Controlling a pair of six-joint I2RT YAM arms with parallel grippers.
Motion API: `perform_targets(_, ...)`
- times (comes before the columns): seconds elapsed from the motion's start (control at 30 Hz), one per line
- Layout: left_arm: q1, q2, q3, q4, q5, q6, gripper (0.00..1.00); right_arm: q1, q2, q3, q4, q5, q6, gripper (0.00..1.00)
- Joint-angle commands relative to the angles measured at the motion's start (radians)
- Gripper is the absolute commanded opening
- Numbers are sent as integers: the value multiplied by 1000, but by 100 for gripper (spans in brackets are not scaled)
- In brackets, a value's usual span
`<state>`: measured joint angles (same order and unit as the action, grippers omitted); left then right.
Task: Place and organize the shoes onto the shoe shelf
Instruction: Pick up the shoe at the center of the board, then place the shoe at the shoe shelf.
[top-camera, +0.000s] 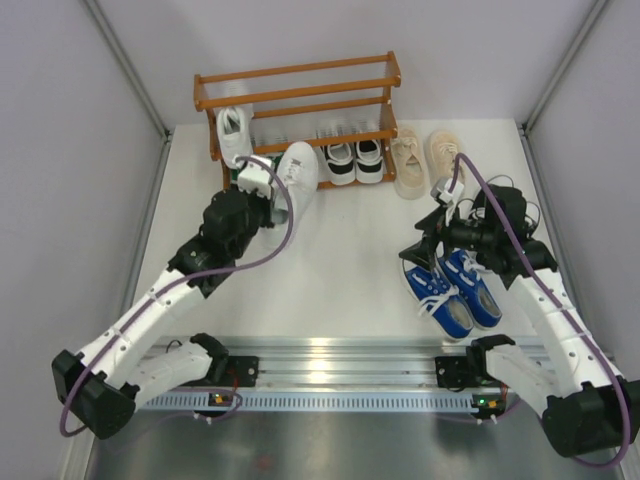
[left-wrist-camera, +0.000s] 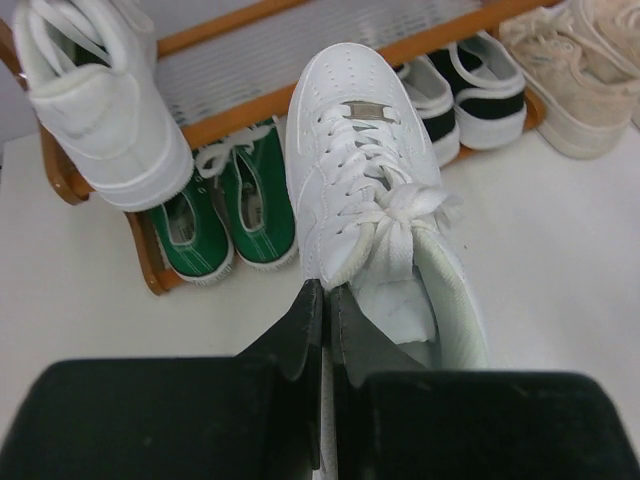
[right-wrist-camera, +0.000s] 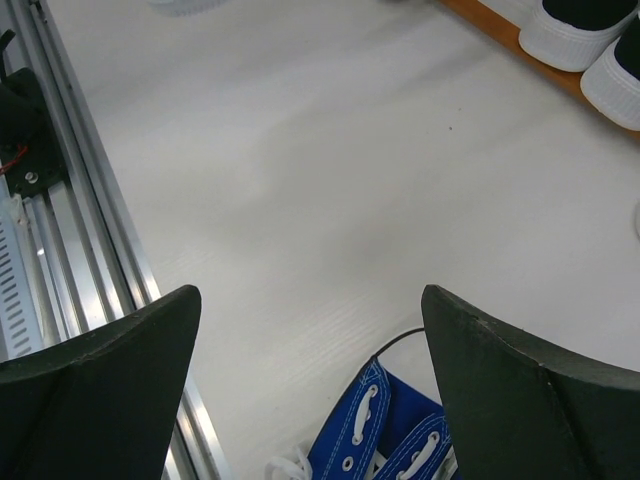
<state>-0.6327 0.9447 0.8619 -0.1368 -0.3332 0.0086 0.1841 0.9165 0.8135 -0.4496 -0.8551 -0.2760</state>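
My left gripper (left-wrist-camera: 327, 292) is shut on the inner side wall of a plain white shoe (left-wrist-camera: 350, 170), whose toe points at the shoe shelf (top-camera: 300, 95). The other white shoe (top-camera: 233, 135) lies tilted on the shelf's left side. A green pair (left-wrist-camera: 225, 215) and a black-and-white pair (top-camera: 352, 160) stand on the bottom tier. A beige pair (top-camera: 425, 160) stands on the table right of the shelf. My right gripper (right-wrist-camera: 310, 300) hangs open above the blue pair (top-camera: 455, 290), nothing between its fingers.
An aluminium rail (top-camera: 340, 360) runs along the near table edge between the arm bases. Grey walls with metal posts close in both sides. The left arm's purple cable (top-camera: 285, 230) loops over the table's middle.
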Motion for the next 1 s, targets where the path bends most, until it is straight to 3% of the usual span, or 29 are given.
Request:
perform_targets(0.0, 105, 38, 146, 181, 121, -4, 0, -15, -19, 24, 37, -16, 3, 92)
perform_targets(0.47, 292, 373, 417, 262, 207, -65, 0, -25, -36, 24, 38, -22, 8, 92)
perform_targets(0.97, 341, 555, 557, 379, 188, -94, 0, -26, -30, 26, 38, -24, 8, 92)
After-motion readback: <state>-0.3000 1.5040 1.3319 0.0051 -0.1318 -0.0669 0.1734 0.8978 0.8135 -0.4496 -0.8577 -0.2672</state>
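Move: The left hand already holds the second white shoe. The free spot for that shoe on the rack's middle tier is about 21 cm straight ahead and a couple of centimetres lower. The first white shoe sits 10 cm to the left of that spot; on the bottom tier, some 18 cm below the hand, the green pair is 18 cm ahead and 6 cm left, the black-and-white pair 20 cm ahead and 20 cm right. From the idle right hand the spot is roughly 27 cm ahead, 29 cm left, slightly higher. Forward by about 17 cm goes the left hand, carrying the white shoe toe-first into the rack beside the first white shoe, drifting a little left. It lifts some 3 cm, sags slightly, then climbs again to end 4 cm higher, turning about 10 degrees counter-clockwise with its left side dipping a little; the shut fingers keep their pinch on the shoe's side. ##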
